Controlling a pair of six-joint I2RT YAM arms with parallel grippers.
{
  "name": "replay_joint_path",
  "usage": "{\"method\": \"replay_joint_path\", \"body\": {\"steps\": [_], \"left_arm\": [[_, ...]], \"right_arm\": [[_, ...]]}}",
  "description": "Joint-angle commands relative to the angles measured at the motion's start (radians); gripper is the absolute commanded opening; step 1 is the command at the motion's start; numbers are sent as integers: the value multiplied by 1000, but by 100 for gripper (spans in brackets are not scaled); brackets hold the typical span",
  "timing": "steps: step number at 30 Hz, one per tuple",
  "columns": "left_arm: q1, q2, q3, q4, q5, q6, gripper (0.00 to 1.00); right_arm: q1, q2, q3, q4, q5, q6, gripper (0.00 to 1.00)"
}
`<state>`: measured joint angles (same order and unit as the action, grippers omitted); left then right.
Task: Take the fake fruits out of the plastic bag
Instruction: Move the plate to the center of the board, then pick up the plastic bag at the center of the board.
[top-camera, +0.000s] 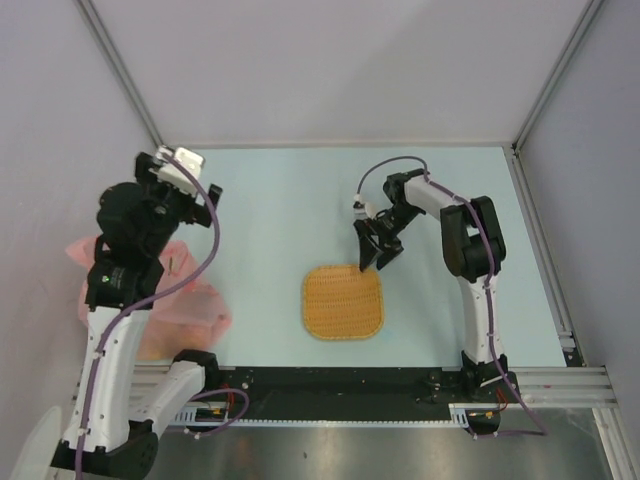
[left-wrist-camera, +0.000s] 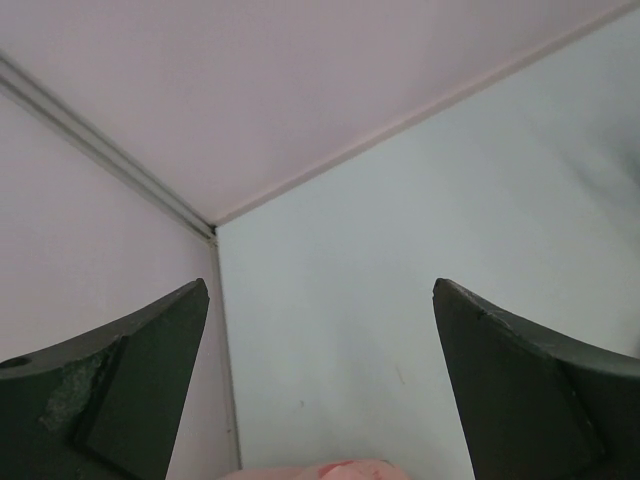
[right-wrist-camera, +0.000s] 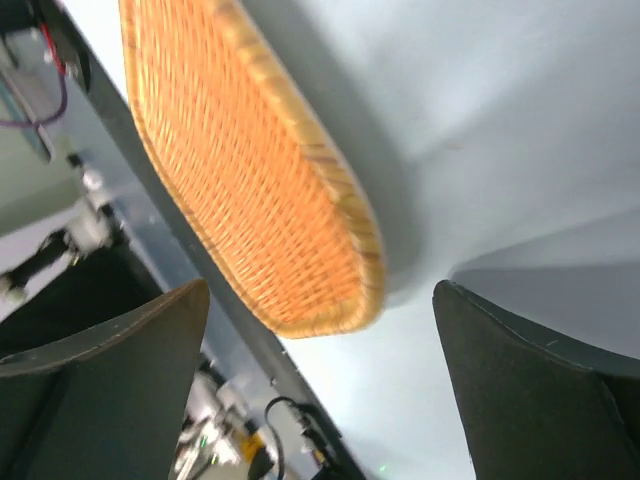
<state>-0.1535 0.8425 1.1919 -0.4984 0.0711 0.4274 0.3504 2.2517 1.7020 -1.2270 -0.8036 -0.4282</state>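
Observation:
The pink plastic bag (top-camera: 160, 300) lies crumpled at the table's left edge, mostly under my left arm. Its top shows as a pink sliver (left-wrist-camera: 330, 470) at the bottom of the left wrist view. The fake fruits are hidden. My left gripper (top-camera: 178, 182) is raised above the bag's far end and faces the table's far left corner. It is open (left-wrist-camera: 320, 285) with nothing between its fingers. My right gripper (top-camera: 377, 250) hangs just over the far right corner of the woven mat and stands open (right-wrist-camera: 320, 287) and empty.
A square orange woven mat (top-camera: 343, 302) lies near the middle front of the table, and its rim (right-wrist-camera: 340, 200) fills the upper left of the right wrist view. Grey walls close the table on the left, back and right. The black base rail (top-camera: 330, 385) runs along the near edge.

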Motion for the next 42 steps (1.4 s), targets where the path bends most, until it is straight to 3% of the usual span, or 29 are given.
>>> {"method": "replay_joint_path", "body": {"steps": [1,6,9,10,12,15,20,24,27,31,33,34,36,37,38,39,40,42], "left_arm": [[97,7,239,-130,-62,5,100],[117,24,380,-400,-230,100,100],[118,43,422,-488,-416,93,100],[118,62,417,-503,-561,94,100],[129,72,417,-567,-638,115,100],[150,44,359,-553,-705,197,100],[311,75,209,-415,-896,313,100],[358,118,155,-316,-904,372,100],[394,141,107,-220,-881,455,100],[453,210,74,-219,-812,412,98],[468,263,127,-310,-780,340,82],[470,273,146,-340,-734,323,67],[463,291,202,-417,-671,283,47],[451,312,228,-455,-554,277,21],[401,326,253,-559,-489,280,8],[364,334,290,-610,-432,274,0],[279,352,313,-723,-248,272,0],[191,365,350,-784,-80,246,0]], "right_arm": [[-91,-113,77,95,-31,28,100],[-125,-204,116,295,-112,233,100],[-75,-228,119,345,-140,305,100],[-58,-236,117,350,-147,309,100],[-34,-257,108,353,-184,312,100],[-2,-297,87,388,-178,361,100],[-2,-372,54,428,-82,422,100],[-27,-469,-40,559,-88,488,100],[-27,-497,-50,546,-82,483,100],[-1,-534,-90,577,-98,499,100],[21,-552,-85,561,-82,474,100],[25,-557,-78,554,-74,459,100],[25,-555,-61,544,-52,463,100],[24,-555,-59,550,-45,474,100],[21,-552,-58,570,-5,532,100],[10,-541,-54,578,15,569,100],[-2,-529,-54,589,-21,612,100],[-20,-488,-71,667,-132,686,100]]}}
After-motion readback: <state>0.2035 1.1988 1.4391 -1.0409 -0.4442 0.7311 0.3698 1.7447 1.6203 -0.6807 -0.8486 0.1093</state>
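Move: The left hand is wide open and high above the table. The plastic bag's middle lies about 14 cm back, 14 cm to its left and 24 cm below; the plate is roughly 10 cm back, 25 cm to its right and 35 cm below. From the right hand, already open just off the plate's far right corner, the plate's middle is some 9 cm back, 6 cm left and 4 cm below, and the bag about 14 cm back, 44 cm left and 8 cm higher. The left fingers shut on the plastic bag's upper edge and pinch it: the hand first rises and backs off, swings left some 25 cm while sinking and turning counter-clockwise with the fingers tipping down, then comes forward and back to the right as it closes. The right hand, staying open, goes forward, then mostly up, leaving the plate and ending about 20 cm higher. ##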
